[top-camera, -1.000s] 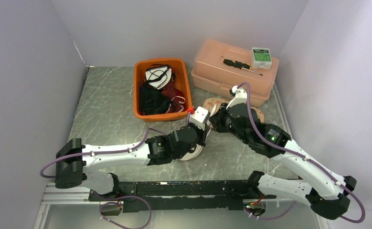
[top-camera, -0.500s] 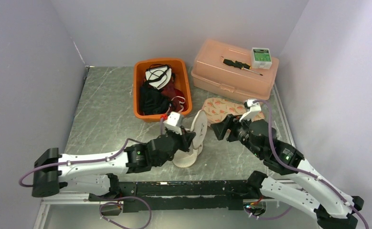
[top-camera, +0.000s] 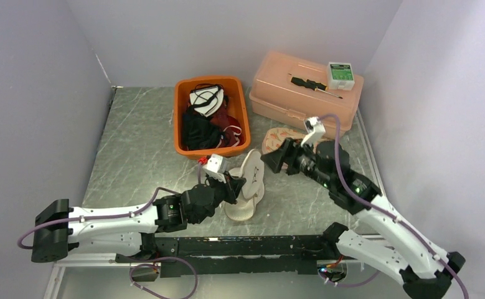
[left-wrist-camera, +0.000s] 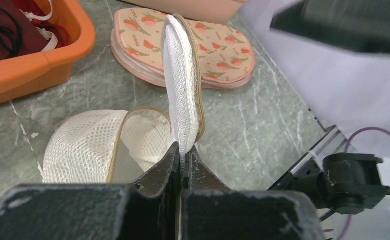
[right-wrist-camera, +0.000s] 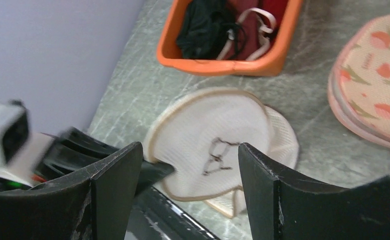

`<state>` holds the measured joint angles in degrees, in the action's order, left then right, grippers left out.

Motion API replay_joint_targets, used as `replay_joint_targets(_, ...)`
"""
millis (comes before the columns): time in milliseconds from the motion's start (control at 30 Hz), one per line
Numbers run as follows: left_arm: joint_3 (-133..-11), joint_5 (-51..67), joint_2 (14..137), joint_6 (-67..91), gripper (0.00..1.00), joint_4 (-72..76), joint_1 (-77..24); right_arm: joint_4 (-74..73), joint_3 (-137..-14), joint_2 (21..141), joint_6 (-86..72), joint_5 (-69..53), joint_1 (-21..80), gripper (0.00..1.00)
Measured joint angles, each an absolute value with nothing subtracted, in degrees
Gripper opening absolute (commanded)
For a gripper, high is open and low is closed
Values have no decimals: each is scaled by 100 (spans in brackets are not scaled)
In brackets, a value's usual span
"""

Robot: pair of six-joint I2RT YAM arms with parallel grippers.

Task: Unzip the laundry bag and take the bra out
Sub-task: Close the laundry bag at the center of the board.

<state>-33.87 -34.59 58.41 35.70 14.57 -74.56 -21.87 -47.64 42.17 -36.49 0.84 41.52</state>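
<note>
The laundry bag is a white mesh shell with tan trim, lying open on the table's near middle. My left gripper is shut on the edge of its raised flap, holding that flap upright; the other half lies flat. A flat oval pouch, pink with an orange flower print, rests on the table outside the bag, in front of the pink box, partly hidden by my right arm. It shows plainly in the left wrist view. My right gripper hovers open and empty over the bag.
An orange bin of dark and red garments stands behind the bag. A pink lidded box at back right carries a screwdriver and a small green-and-white device. Walls close in on both sides.
My right gripper has opened but hardly moved. The left arm has drawn toward the near left, pulling the bag flap with it.
</note>
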Motion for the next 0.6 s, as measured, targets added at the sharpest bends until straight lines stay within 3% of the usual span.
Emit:
replay_joint_targets(167,-3387,-3472,6012,3079,3,1553,-7456,-2462,-6023,5374,-3819,-263,4106,74)
replay_joint_targets(433,-3387,-3503,6029,2609,3,1671,-7456,-3111,-6305,6171,-4101,-644,4016,72)
replay_joint_targets(533,-3387,-3500,6034,2528,3,1691,-7456,-3203,-6305,6359,-4158,-781,4016,68)
replay_joint_targets(600,-3389,-3496,6064,2484,3,1721,-7456,-3216,-6305,6475,-4180,-847,4016,60)
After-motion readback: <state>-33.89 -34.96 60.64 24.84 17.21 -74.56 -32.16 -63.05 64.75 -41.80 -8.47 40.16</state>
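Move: Off to the right hand's left by some 6 cm, and about 5 cm below, stands the middle of the laundry bag's raised lid, at most 1 cm nearer the base. The bag's body lies about 9 cm left, 4 cm back and 16 cm below. The peach bag lies some 12 cm ahead and 13 cm right on the table. The left hand already pinches the lid's rim; the lid's middle is about 3 cm ahead and 3 cm right of it. Swinging left and slightly forward to the lid's far end, the right hand first rises about 3 cm, then sinks some 6 cm, ending about 5 cm farther left. Its fingers stay wide open while the hand tips down by some 20 degrees. The left hand stays nearly in place, keeps pinching the rim and rolls about 10 degrees, its left side rising and its fingertips tipping slightly up. ##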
